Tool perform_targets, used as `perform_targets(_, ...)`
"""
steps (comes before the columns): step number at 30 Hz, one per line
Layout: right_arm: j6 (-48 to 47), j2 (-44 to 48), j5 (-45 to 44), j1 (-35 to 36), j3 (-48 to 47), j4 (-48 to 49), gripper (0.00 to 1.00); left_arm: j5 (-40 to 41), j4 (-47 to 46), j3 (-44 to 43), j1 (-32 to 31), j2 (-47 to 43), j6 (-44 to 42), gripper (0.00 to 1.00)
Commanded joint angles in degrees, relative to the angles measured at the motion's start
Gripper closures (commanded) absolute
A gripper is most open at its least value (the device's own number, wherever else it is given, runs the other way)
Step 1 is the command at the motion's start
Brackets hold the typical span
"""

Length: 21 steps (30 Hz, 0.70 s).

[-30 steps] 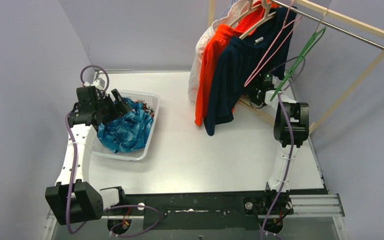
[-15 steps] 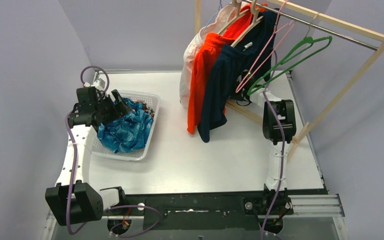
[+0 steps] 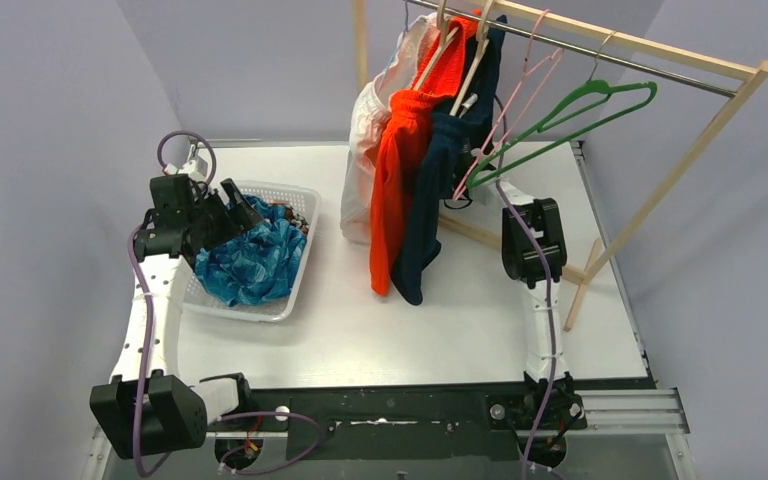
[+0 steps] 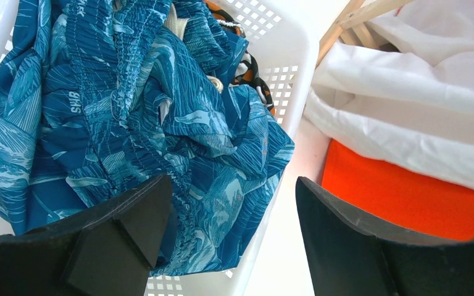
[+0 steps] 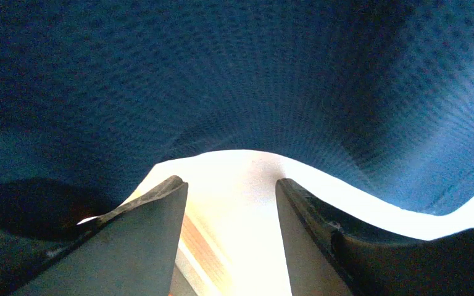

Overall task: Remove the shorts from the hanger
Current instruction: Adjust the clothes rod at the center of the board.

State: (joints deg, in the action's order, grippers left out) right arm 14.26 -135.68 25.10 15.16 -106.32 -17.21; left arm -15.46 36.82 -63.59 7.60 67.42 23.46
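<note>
Three pairs of shorts hang from the rack's rail: white (image 3: 363, 150) on a thin blue hanger, bright orange (image 3: 395, 175) and dark navy (image 3: 428, 215) on wooden hangers. Teal-blue patterned shorts (image 3: 253, 262) (image 4: 129, 117) lie in the white basket (image 3: 295, 285), with a bit of orange-black camouflage shorts (image 4: 247, 65) under them. My left gripper (image 3: 232, 207) (image 4: 231, 191) hovers open over the basket's right rim, holding nothing. My right gripper (image 5: 229, 185) is open just behind and below the navy shorts (image 5: 234, 80), fabric filling the view above its fingers. In the top view those shorts mostly hide it.
An empty pink hanger (image 3: 508, 105) and an empty green hanger (image 3: 572, 105) hang on the rail right of the shorts. The wooden rack frame (image 3: 675, 175) stands at the back right, its base bar (image 3: 488, 238) lying on the white table (image 3: 360, 330).
The rack with its hanging shorts and empty hangers has shifted left across the table, and my right arm has moved left with it. My left arm has stayed still.
</note>
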Motion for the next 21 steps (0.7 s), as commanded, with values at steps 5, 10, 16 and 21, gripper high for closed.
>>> perform_targets(5, 3.2, 5.0, -8.4, 0.6, 5.7, -6.3, 0.33, -0.5, -1.0, -0.7, 0.0, -2.3, 0.1, 0.27)
perform_targets(10, 5.2, 16.8, -16.5, -2.7, 17.0, 2.1, 0.25, -2.3, -1.8, 0.3, 0.0, -2.6, 0.5, 0.27)
perform_targets(16, 5.4, 27.9, -17.8, -4.5, 31.0, 12.7, 0.02, -6.2, -1.2, -2.0, 0.1, -1.0, -0.6, 0.27)
perform_targets(21, 6.8, 34.6, -23.5, -4.1, 37.5, 14.4, 0.02, -7.0, -1.2, -2.7, 0.2, -1.0, -0.4, 0.26)
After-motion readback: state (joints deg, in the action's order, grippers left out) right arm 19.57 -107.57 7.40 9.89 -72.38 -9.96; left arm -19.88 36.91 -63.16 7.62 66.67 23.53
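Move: The navy shorts hang close around the right hand, their middle some 7 cm back, straight in line sideways and about 15 cm above. The red shorts hang 8 cm left of them at the same depth. From the right hand the pink hanger is about 9 cm right, level ahead and 28 cm up; the green one 17 cm right, 3 cm back and 30 cm up. From the left hand, the navy shorts are about 31 cm right and 4 cm ahead, near its height. The right hand pulls out from behind the navy shorts, about 11 cm right, 7 cm back, rising late, fingers opening wide. ##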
